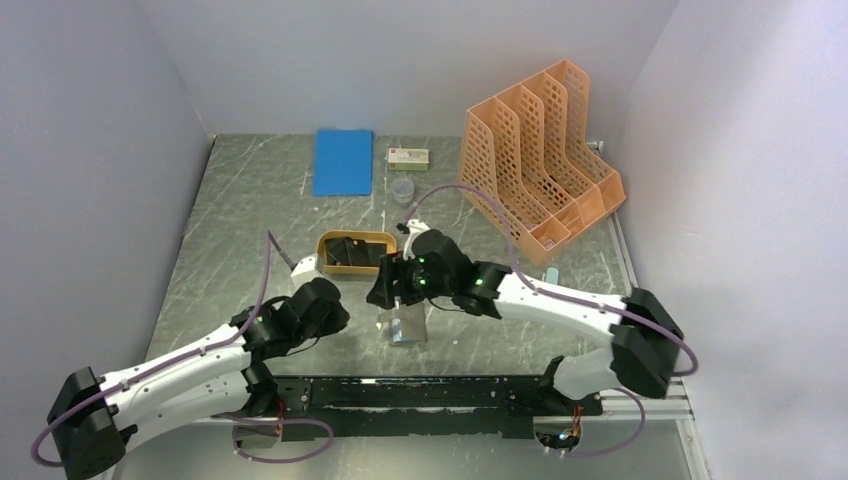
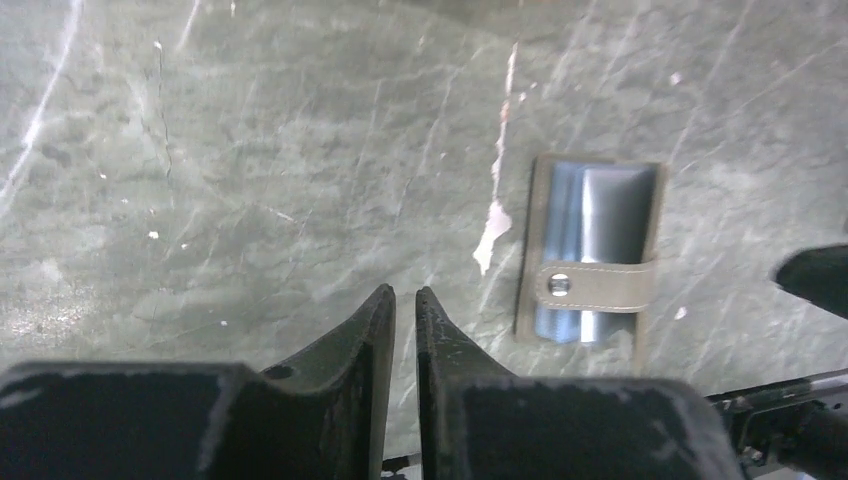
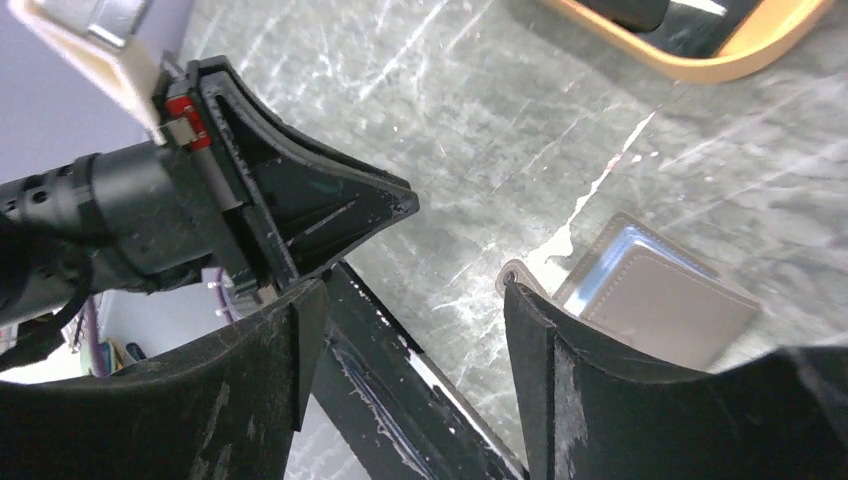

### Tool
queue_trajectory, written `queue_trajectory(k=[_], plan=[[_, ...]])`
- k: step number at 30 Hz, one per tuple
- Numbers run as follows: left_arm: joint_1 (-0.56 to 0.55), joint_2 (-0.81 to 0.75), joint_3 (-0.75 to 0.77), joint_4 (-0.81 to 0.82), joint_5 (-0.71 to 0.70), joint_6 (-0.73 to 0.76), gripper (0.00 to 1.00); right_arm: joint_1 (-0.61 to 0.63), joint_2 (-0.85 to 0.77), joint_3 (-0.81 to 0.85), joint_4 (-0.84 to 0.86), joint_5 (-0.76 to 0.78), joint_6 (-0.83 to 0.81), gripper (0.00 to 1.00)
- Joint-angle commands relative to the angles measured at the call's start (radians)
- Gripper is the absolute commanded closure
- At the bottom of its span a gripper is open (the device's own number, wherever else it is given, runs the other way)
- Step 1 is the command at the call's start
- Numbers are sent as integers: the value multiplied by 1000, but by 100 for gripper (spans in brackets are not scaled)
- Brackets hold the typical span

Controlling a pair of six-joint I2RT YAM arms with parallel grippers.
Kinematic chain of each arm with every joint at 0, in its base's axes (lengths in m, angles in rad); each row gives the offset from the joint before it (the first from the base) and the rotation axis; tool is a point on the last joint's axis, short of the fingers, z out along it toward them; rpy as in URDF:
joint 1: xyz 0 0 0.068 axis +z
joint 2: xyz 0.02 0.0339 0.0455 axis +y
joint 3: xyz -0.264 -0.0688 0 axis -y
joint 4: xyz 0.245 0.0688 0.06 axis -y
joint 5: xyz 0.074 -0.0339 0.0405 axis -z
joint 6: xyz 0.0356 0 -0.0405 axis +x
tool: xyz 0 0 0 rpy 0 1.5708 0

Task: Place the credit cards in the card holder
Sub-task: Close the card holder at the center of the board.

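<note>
The card holder [image 2: 593, 250] lies flat on the table, grey-brown with a shiny bluish face and a snap strap across it. It also shows in the top view [image 1: 407, 326] and the right wrist view [image 3: 660, 300]. Dark credit cards [image 1: 352, 250] lie in the orange oval tray [image 1: 325, 246]. My left gripper [image 2: 405, 293] hovers left of the holder with its jaws barely parted and nothing between them. My right gripper [image 3: 412, 290] stands wide open well above the table by the holder's far left corner, holding nothing. In the top view the right gripper [image 1: 393, 290] sits between tray and holder.
An orange perforated file rack [image 1: 535, 165] stands at the back right. A blue notebook [image 1: 342, 162], a small box [image 1: 409, 156] and a small clear cup [image 1: 402, 189] lie at the back. The black rail [image 1: 430, 392] runs along the near edge.
</note>
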Motion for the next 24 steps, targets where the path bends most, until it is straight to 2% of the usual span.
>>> queue_trajectory(k=[1,3,5,6,8,11,17,24], plan=[[-1,-47,61,-28,-64,38,79,-5,-156,2,-158,133,-42,32],[-2,-64,68,0,-55,69,75,-12,-235,-39,-205,225,-40,36],[-2,-71,67,52,-25,116,70,-25,-296,-97,-231,278,-30,50],[-2,-70,65,83,-7,135,67,-32,-311,-126,-232,279,-29,60],[-2,-58,60,141,37,173,64,-38,-308,-169,-219,257,-34,72],[-1,-18,53,210,97,201,62,-36,-262,-213,-153,201,-34,81],[-2,76,60,278,164,211,58,-24,-126,-216,-5,97,-27,85],[-2,138,50,330,197,212,55,-22,22,-182,48,51,-29,84]])
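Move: Below and to the right of the right hand is the half-open card holder, about 6 cm right, 1 cm back and 12 cm down, its strap lying across the cards. The yellow tray stands some 14 cm ahead of this hand and 5 cm left, also 12 cm down. From the left hand the holder is about 13 cm right, level fore and aft and 5 cm lower; the tray is 15 cm ahead and 2 cm right. Swinging over the card holder, the right hand rises about 5 cm while going some 9 cm right, then drops about 13 cm, easing a little back left, its fingers closing nearly shut until their tips meet the cover by the strap's root. The left hand lifts slightly, then moves about 5 cm right towards the holder's strap side, opening its fingers and turning clockwise, and sinks a little without touching. ##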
